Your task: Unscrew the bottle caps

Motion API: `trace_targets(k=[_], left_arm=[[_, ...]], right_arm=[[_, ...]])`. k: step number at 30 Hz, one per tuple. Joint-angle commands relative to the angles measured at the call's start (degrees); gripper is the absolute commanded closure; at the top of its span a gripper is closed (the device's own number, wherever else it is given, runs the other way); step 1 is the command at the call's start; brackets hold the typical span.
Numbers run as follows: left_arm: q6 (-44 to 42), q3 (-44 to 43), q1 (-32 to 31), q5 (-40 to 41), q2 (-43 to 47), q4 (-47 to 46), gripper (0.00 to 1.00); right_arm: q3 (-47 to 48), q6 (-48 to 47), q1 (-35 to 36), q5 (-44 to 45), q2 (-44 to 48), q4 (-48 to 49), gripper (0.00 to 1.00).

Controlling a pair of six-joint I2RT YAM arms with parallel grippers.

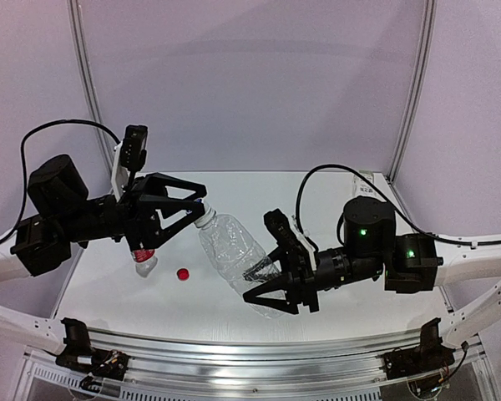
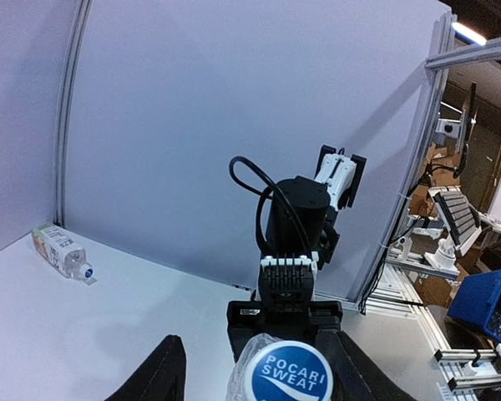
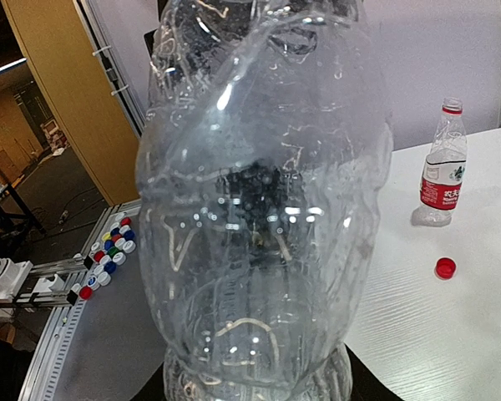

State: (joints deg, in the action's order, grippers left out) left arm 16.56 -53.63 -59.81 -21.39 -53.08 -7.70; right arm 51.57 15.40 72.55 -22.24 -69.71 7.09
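Observation:
My right gripper [image 1: 255, 286] is shut on the base end of a clear, unlabelled ribbed bottle [image 1: 234, 249], holding it tilted above the table; the bottle [image 3: 259, 209] fills the right wrist view. Its white-and-blue cap [image 2: 290, 374] lies between the fingers of my left gripper [image 1: 202, 202]. The left finger [image 2: 157, 378] stands apart from the cap and the right finger [image 2: 352, 369] is close beside it, so the jaws are open. A small red-labelled bottle [image 1: 144, 261] stands uncapped on the table [image 1: 108, 292], with a red cap [image 1: 183, 273] lying beside it.
A white-and-green-labelled bottle [image 2: 60, 248] lies on its side against the back wall, its white-and-blue cap [image 2: 85, 271] on. Several loose coloured caps [image 3: 108, 249] lie on a surface beyond the table's edge. A metal rail [image 1: 259, 351] runs along the near edge.

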Motion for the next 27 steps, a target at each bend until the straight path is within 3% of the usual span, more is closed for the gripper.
trace_targets(k=[1,6,11,18,24,27], left_arm=[[-0.13,-0.79,0.22,-1.02,-0.86,-0.41,0.49],[0.37,-0.86,0.14,0.02,-1.36,-0.44,0.70],[3.55,-0.86,-0.52,6.79,-2.15,0.28,0.80],[15.42,-0.98,-3.82,30.66,-5.96,1.17,0.79],[19.10,-3.45,-4.70,35.71,-12.29,0.78,0.77],[18.85,-3.63,-4.70,35.74,-13.20,0.35,0.67]], right_arm=[[-0.68,0.14,-0.33,-0.31,1.07,0.91,0.75],[-0.66,0.05,-0.28,0.32,1.06,0.87,0.75],[-0.87,-0.32,-0.25,4.09,1.45,0.45,0.76],[0.60,0.81,-0.25,28.43,-0.58,-5.19,0.82],[2.55,0.48,-0.16,34.22,-3.99,-6.74,0.82],[2.30,0.16,-0.21,34.40,-3.66,-6.74,0.82]])
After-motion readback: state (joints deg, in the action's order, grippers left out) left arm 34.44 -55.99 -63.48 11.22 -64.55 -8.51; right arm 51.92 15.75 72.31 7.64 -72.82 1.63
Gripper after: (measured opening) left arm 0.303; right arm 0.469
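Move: The bottle's white cap sits almost between the left gripper's open fingertips, about 1 cm back and 1 cm right of their midpoint. From the left hand, the loose red cap lies roughly 16 cm ahead, 10 cm left and 40 cm below; the red-label bottle stands some 17 cm ahead, 21 cm left, its middle about 31 cm down. From the right hand, which grips the clear bottle's lower body, the white cap is about 4 cm ahead, 9 cm left and 11 cm up. Hold the left gripper almost still and close it on the white cap while the right, keeping its grip on the bottle, eases forward about 1 cm. Then carry both hands forward together about 9 cm and down some 4 cm, swinging the left counter-clockwise and the right clockwise by nearly 30 degrees each, rolling the left wrist as well, and keep the cap pinched. ##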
